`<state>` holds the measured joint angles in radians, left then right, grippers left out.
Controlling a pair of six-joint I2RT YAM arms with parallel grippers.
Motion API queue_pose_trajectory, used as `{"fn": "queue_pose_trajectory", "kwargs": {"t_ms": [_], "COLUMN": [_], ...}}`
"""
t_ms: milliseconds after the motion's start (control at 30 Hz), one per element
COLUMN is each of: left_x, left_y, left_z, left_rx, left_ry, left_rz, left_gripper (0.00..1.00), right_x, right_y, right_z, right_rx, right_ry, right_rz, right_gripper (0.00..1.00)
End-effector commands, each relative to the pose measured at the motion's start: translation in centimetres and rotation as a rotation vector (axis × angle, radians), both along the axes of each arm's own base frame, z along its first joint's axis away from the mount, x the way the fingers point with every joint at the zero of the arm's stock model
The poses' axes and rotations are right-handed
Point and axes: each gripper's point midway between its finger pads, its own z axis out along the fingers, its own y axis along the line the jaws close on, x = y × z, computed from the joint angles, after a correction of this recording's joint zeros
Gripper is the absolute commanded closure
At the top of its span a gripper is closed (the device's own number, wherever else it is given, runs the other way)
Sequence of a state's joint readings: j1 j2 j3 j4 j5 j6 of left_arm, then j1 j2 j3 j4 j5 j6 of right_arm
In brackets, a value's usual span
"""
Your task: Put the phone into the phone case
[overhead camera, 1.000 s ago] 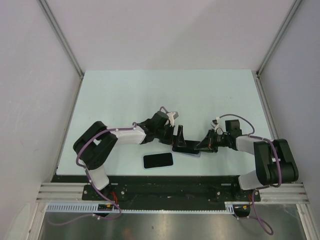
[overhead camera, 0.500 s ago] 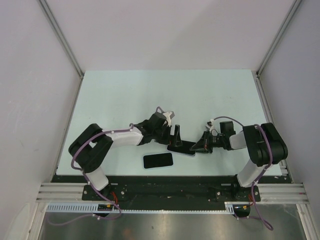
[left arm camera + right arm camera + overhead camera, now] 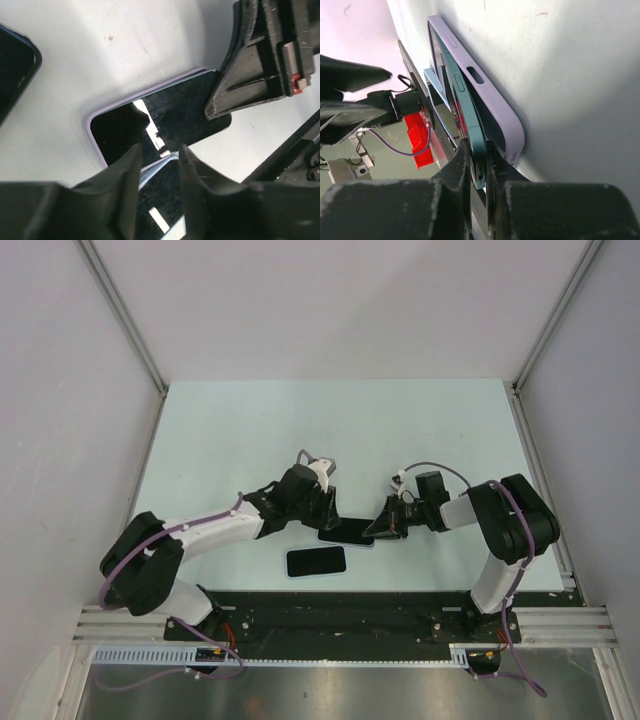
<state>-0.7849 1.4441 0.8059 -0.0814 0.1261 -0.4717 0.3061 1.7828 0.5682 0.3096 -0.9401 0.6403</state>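
The phone, black-screened with a teal edge, lies slanted over the lilac phone case at the table's middle front. Its far end sits inside the case and its right end is raised off it. My right gripper is shut on that raised end. In the left wrist view the case's rim frames the dark screen, with the right gripper on its far corner. My left gripper is closing above the phone's left end, its fingers not yet against the sides.
A second flat dark slab with a pale rim lies just in front of the phone, near the table's front edge, and also shows at the left wrist view's bottom, between the fingers. Grey walls enclose the table.
Both arms and the phone have shifted left across the table. My left gripper, wide open before, has narrowed above the phone's left end. The right gripper stays shut on the phone.
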Motion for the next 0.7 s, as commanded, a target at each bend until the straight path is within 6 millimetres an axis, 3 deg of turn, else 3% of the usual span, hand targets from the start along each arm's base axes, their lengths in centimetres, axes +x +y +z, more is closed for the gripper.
{"fn": "queue_pose_trajectory", "kwargs": {"t_ms": [0,33,67,167,300,367,667], "left_x": [0.4,0.4,0.3,0.4,0.3,0.0,-0.5], "left_y": [-0.7,-1.0,-1.4,-2.3,-2.0,-1.6,0.7], "left_z": [-1.4,-1.7,-2.0,-3.3,-5.4,-6.0,-7.7], "left_rx": [0.052,0.054,0.054,0.076,0.125,0.140,0.236], "left_ry": [0.030,0.044,0.056,0.081,0.114,0.125,0.139], "left_rz": [-0.033,-0.039,-0.053,-0.079,-0.068,-0.065,-0.028], "left_gripper": [0.72,0.83,0.87,0.92,1.00,1.00,1.00], "right_x": [-0.9,-0.8,-0.9,-1.1,-1.3,-1.2,-1.5], "right_y": [-1.6,-1.7,-1.5,-1.5,-1.5,-1.8,-3.6], "right_z": [-7.1,-7.2,-7.4,-8.0,-8.4,-8.5,-8.0], "right_rx": [-0.336,-0.350,-0.362,-0.420,-0.503,-0.570,-0.863], "right_ry": [0.035,0.032,0.022,0.011,-0.011,-0.014,-0.102], "right_rz": [-0.070,-0.069,-0.056,-0.028,0.007,0.022,0.077], "right_gripper": [0.98,0.98,0.98,0.93,0.84,0.81,0.53]}}
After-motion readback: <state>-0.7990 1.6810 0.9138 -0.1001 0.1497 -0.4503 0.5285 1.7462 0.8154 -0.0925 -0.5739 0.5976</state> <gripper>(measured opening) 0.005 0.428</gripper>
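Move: The phone, half in its lilac case, has its middle about 4 cm to the right of the left hand, 1 cm ahead and some 6 cm below; the right hand already pinches its right-hand end, with that middle roughly 6 cm to its left and 1 cm down. The blue-cased phone lies about 7 cm back and 4 cm to the left of the left hand; a spare phone lies some 11 cm ahead and 10 cm to the left of it, both about 6 cm lower. The left hand closes its half-open fingers fully as it drops about 5 cm, tipping a little steeper and edging right, and sets the shut fingertips on the phone's screen near its middle, where it stays. The right hand meanwhile goes some 3.5 cm left with the phone's right-hand end between its fingers, then tips its fingers some 20 degrees further down and opens to a bit under half, so that they loosen their pinch but still straddle the corner. ##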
